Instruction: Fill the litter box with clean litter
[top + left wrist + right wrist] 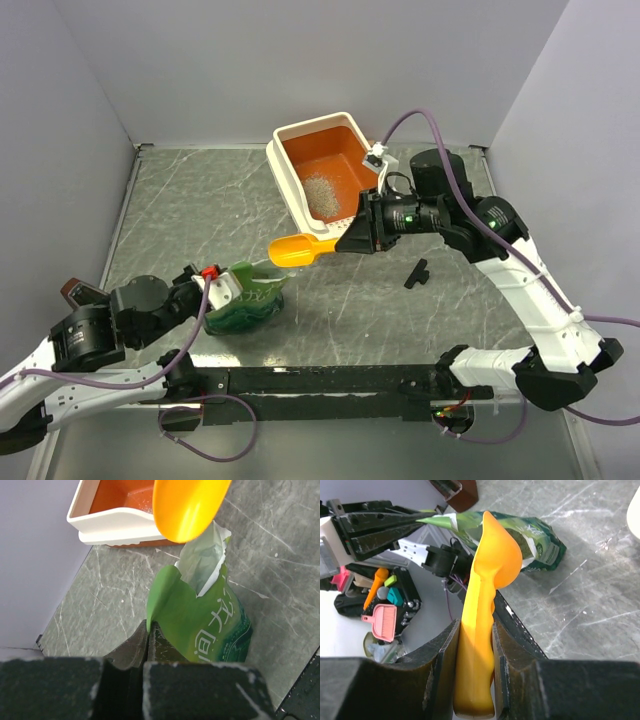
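The litter box (300,135), orange inside with a cream rim, stands at the back of the table, its rim (110,522) also in the left wrist view. A small pile of pale clean litter (320,190) lies on its floor. My right gripper (350,240) is shut on the handle of an orange-yellow scoop (295,250). The scoop's bowl hangs between the box and the green bag (245,300), and no granules show in it. My left gripper (148,630) is shut on the bag's (210,625) torn top edge, holding it upright. The scoop (490,565) sits between the right gripper's (475,625) jaws.
A small black piece (416,272) lies on the marbled table right of centre. A black rail (320,380) runs along the near edge between the arm bases. Grey walls close in the left, back and right. A pink dustpan (382,622) lies off the table.
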Tool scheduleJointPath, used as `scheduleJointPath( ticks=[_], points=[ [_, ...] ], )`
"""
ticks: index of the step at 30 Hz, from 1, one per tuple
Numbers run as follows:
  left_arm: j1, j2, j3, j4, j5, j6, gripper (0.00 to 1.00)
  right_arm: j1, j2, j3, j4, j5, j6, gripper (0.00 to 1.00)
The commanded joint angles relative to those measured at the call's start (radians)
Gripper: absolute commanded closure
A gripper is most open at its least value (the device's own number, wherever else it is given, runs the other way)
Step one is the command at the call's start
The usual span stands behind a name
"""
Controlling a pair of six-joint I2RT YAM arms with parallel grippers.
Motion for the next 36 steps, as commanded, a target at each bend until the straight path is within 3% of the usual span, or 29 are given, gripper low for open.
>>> scheduleJointPath(
  ticks=[1,22,36],
  points=[
    [0.000,-0.012,-0.011,0.223,0.015,0.011,0.99,-0.004,0.013,0.025,-0.014,-0.020,-0.036,1.00],
    [0.002,0.025,-0.155,0.352,0.103,-0.075,0.99,-0.004,0.157,-0.041,-0.012,0.026,-0.119,1.00],
    [-0.006,0.046,-0.287,0.477,0.161,-0.196,0.99,0.092,0.433,0.013,-0.015,-0.022,-0.123,1.00]
  ],
)
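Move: The bag's open mouth lies about 17 cm to the right hand's left, 2 cm ahead and 15 cm lower; the scoop's bowl, held by that hand, sticks out some 11 cm to its left, 3 cm ahead and 5 cm down. The litter box stands roughly 34 cm ahead, 2 cm left and 30 cm below that hand. From the left hand, pinching the bag's rim, the mouth is about 7 cm right, 3 cm ahead and 3 cm lower. The yellow scoop, still gripped by its handle, goes down bowl first into the bag's mouth: the right hand sinks some 13 cm, speeding up, with a smaller shift left and forward, and tips its fingers about 20 degrees more steeply down. The left hand keeps its pinch on the rim and brings the bag about 6 cm to the right under the scoop, dipping late. ##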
